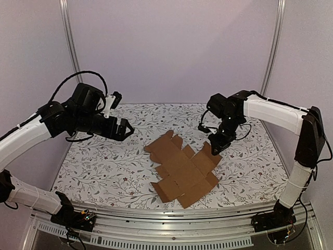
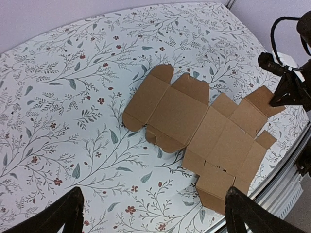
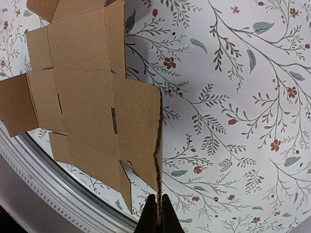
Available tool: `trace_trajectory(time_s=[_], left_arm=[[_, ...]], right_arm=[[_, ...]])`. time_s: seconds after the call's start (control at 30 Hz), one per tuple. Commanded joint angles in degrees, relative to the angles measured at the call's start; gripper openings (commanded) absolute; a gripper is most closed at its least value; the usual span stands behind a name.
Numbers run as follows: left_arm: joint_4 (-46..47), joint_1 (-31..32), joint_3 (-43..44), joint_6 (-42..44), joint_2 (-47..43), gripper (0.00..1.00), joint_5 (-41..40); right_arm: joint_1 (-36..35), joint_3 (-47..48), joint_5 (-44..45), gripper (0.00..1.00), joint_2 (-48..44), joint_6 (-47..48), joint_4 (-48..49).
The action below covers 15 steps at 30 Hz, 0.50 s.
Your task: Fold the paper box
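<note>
The paper box (image 1: 182, 169) is a flat brown cardboard die-cut sheet with flaps, lying on the floral table near the front middle. My right gripper (image 1: 215, 148) is shut on the edge of its far right flap, and that flap is lifted off the table. The right wrist view shows the paper box (image 3: 92, 102) edge-on, pinched between the two black fingertips of the right gripper (image 3: 158, 213). My left gripper (image 1: 126, 129) hangs open above the table, left of the sheet, touching nothing. In the left wrist view the paper box (image 2: 204, 131) lies ahead of the wide-apart fingers (image 2: 60, 216).
A metal rail (image 1: 171, 229) runs along the near table edge, close to the sheet's front flaps. Upright frame posts (image 1: 273, 47) stand at the back corners. The right arm's cable (image 2: 279, 29) loops above the sheet's far side.
</note>
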<state>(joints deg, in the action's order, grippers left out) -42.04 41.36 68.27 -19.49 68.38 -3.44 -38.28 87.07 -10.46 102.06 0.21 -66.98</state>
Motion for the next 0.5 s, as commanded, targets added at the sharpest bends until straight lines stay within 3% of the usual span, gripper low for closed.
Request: trace_trajectory(time_s=[0.0, 0.23, 0.47], left_arm=[[-1.9, 0.2, 1.2, 0.9, -1.7, 1.00, -0.1], [-2.1, 0.2, 0.2, 0.1, -2.5, 1.00, 0.2], [-1.8, 0.2, -1.2, -1.4, -3.6, 1.00, 0.4]], right_arm=[[-0.9, 5.1, 8.4, 0.00, 2.0, 13.8, -4.9], [-2.1, 12.7, 16.8, 0.00, 6.5, 31.3, -7.5], [-4.4, 20.6, 24.9, 0.00, 12.3, 40.0, -6.5]])
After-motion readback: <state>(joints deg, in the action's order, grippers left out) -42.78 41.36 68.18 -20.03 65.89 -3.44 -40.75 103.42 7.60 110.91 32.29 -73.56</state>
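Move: The right hand, some 9 cm above the table, already pinches a lifted side flap of the brown paper box. The box's middle lies about 13 cm left of this hand and 4 cm back; the box's long end flap is about 25 cm left and 9 cm ahead, and its near corner flap some 12 cm left and 19 cm back. From the idle left hand, the box's middle is about 23 cm right, 5 cm back and 22 cm below. Forward about 5.5 cm and rising some 2 cm, the right hand drags the pinched side flap farther out over the table, while its wrist turns some 30 degrees counter-clockwise and tilts the fingertips forward and to the right. The fingers stay shut on the flap, swinging the box round with them. ##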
